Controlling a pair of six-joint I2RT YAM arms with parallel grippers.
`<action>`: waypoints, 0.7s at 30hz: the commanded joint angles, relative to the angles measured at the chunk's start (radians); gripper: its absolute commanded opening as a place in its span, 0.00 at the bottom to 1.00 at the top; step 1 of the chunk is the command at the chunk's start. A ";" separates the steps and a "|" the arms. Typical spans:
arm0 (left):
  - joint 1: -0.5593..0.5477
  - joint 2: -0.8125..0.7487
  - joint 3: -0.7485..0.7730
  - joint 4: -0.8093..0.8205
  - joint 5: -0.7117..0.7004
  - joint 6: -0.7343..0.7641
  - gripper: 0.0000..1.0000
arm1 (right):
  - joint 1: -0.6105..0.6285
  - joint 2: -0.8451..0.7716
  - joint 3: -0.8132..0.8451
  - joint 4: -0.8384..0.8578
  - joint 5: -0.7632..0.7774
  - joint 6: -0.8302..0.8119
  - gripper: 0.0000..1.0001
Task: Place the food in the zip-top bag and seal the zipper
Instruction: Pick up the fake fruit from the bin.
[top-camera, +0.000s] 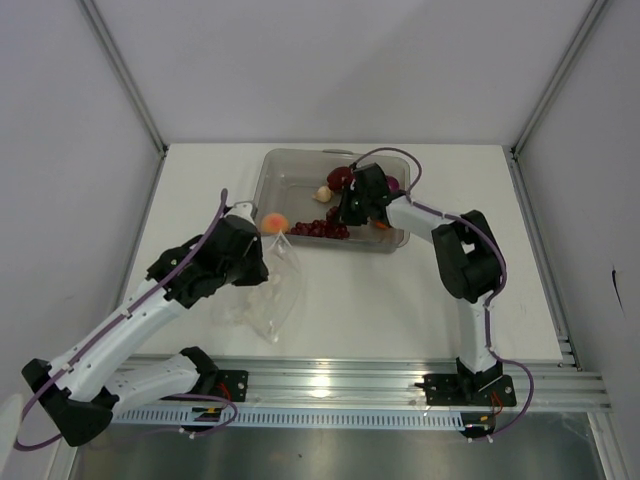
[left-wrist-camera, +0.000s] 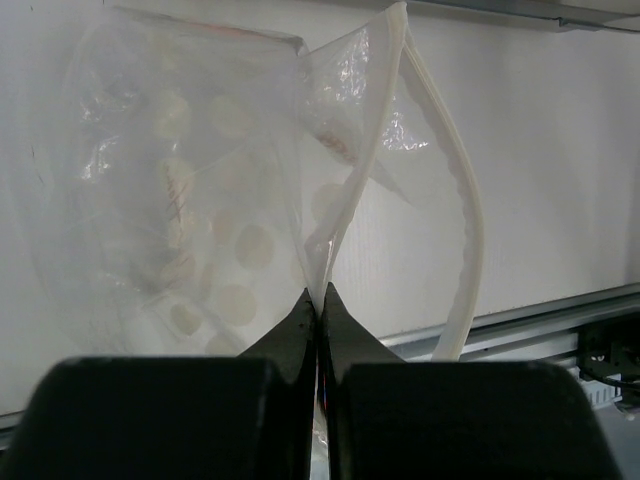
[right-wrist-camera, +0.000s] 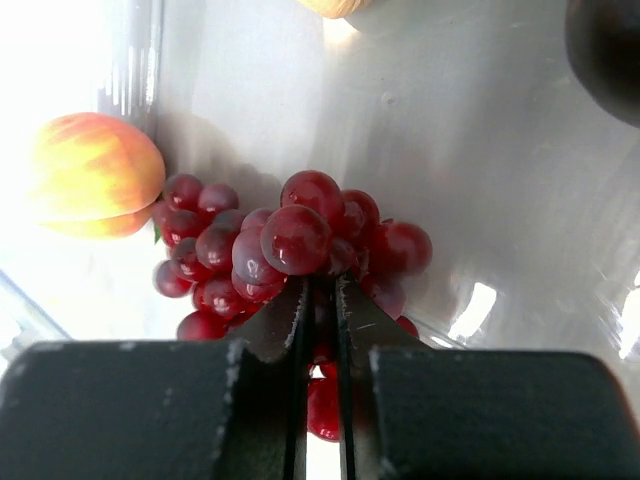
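The clear zip-top bag (top-camera: 262, 290) hangs over the table in front of the tray. My left gripper (left-wrist-camera: 320, 295) is shut on one lip of its mouth, and the pale zipper (left-wrist-camera: 465, 220) strip bows away so the mouth gapes. Inside the grey tray (top-camera: 290, 175), my right gripper (right-wrist-camera: 320, 285) is shut on the dark red grape bunch (right-wrist-camera: 290, 235), with the grapes bulging past its fingertips. A pink-yellow peach (top-camera: 274, 222) sits by the tray's near left corner, just inside its wall. A beige bulb (top-camera: 323, 193) and a dark red fruit (top-camera: 340, 178) rest in the tray.
A purple ball (top-camera: 393, 183) and a sliver of orange (top-camera: 381, 225) show beside the right arm in the tray. An aluminium rail (top-camera: 330, 385) runs along the table's near edge. White walls enclose the table on three sides.
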 joint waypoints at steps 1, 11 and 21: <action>0.014 0.007 -0.002 0.034 0.045 0.007 0.00 | -0.007 -0.090 0.004 -0.012 -0.010 -0.029 0.00; 0.029 0.046 0.017 0.060 0.097 0.006 0.01 | -0.011 -0.208 0.009 -0.090 0.033 -0.075 0.00; 0.045 0.107 0.055 0.096 0.129 0.021 0.01 | 0.014 -0.449 -0.016 -0.233 0.162 -0.166 0.00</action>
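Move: My right fingers already hold the grapes low in the bin. The open mouth of the bag is about 17 cm back, 14 cm to the left and roughly 10 cm higher. The garlic lies some 6 cm ahead and 5 cm to the left, the avocado 6 cm ahead and 4 cm to the right, and the peach 17 cm left and about 1 cm back. From my left hand, which grips the bag's rim, the grapes are about 21 cm ahead, 17 cm right and 14 cm down. Keeping the grapes pinched, I raise my right hand about 13 cm straight out of the bin, slowly at first and then faster, drifting some 4 cm right as it climbs and tilting the fingers up by about 10 degrees. My left hand keeps the bag's rim shut between its fingers and eases about 2 cm right and a little down. ##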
